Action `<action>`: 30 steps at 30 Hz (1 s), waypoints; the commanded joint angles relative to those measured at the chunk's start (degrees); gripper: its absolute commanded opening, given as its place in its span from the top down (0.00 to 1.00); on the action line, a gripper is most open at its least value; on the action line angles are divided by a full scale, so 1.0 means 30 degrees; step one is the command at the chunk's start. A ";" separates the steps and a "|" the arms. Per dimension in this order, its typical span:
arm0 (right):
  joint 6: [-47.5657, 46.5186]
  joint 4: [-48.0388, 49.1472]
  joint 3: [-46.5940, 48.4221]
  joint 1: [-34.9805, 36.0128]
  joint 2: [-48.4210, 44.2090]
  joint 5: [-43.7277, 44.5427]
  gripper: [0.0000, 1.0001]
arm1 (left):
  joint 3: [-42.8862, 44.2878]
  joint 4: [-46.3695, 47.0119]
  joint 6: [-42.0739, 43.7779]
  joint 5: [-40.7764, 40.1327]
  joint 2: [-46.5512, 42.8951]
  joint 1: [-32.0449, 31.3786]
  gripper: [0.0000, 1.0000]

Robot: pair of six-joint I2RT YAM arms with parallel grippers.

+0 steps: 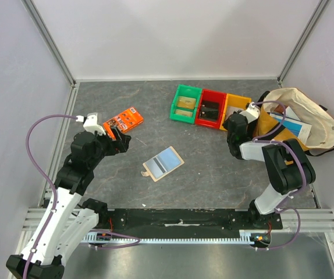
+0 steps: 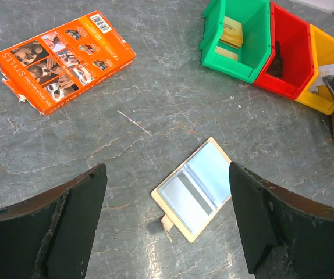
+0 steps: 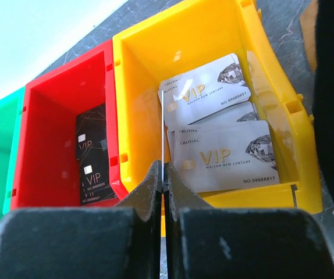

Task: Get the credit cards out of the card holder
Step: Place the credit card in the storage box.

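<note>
The card holder point(image 1: 150, 170) lies open and flat mid-table, its beige border point(image 2: 173, 217) and small tab toward me. In it sit credit cards: a silvery one with a dark stripe point(image 2: 191, 195) and a pale blue one point(image 2: 213, 167). My left gripper point(image 1: 120, 139) hovers to the holder's left, open and holding nothing point(image 2: 167, 226). My right gripper point(image 1: 237, 120) is at the yellow bin point(image 3: 225, 35), shut point(image 3: 162, 168) on a thin credit card point(image 3: 162, 128) that I see edge-on, rising from between the jaws.
Green point(image 1: 185, 103), red point(image 1: 210, 108) and yellow point(image 1: 238, 103) bins stand in a row at the back. Silver VIP cards point(image 3: 225, 154) lie in the yellow bin, black ones point(image 3: 91, 157) in the red. An orange picture packet point(image 1: 123, 121) lies at left, a cloth bag point(image 1: 301, 116) at right.
</note>
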 commanded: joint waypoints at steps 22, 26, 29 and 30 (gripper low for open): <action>-0.1258 -0.6654 0.2903 -0.0710 -0.1269 0.0224 0.27 | -0.0370 0.0802 0.0673 0.0947 0.0428 0.0121 0.12; -0.2079 -0.7798 0.3021 -0.0096 -0.2763 0.0548 0.12 | -0.0428 0.0831 0.0672 0.1298 0.0807 0.0209 0.12; -0.2986 -0.8356 0.2992 0.0841 -0.4023 -0.0092 0.03 | -0.0457 0.0801 0.0643 0.1592 0.1159 0.0238 0.12; -0.3221 -0.8473 0.2992 0.1105 -0.4462 -0.0444 0.02 | -0.0457 0.0743 0.0672 0.1650 0.1247 0.0238 0.12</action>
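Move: My right hand, still holding a credit card between shut fingers, has the middle of the yellow storage box about 4 cm ahead, 4 cm to the right and 7 cm below. At the same depth below it, the red box is some 6 cm ahead and 6 cm left, the green one roughly 8 cm ahead and 16 cm left. The tote bag stands about 25 cm to the right and 2 cm back. From my left hand the yellow box is about 18 cm ahead, 42 cm right and 20 cm down. With my right hand I sink nearly 4 cm, easing about 1 cm forward, down towards the yellow box with the card. At the bottom I open my fingers wide to let the card go, then rise about 6 cm and draw back some 2.5 cm clear of the box, the fingers tipping roughly 10 degrees further down along the way. ##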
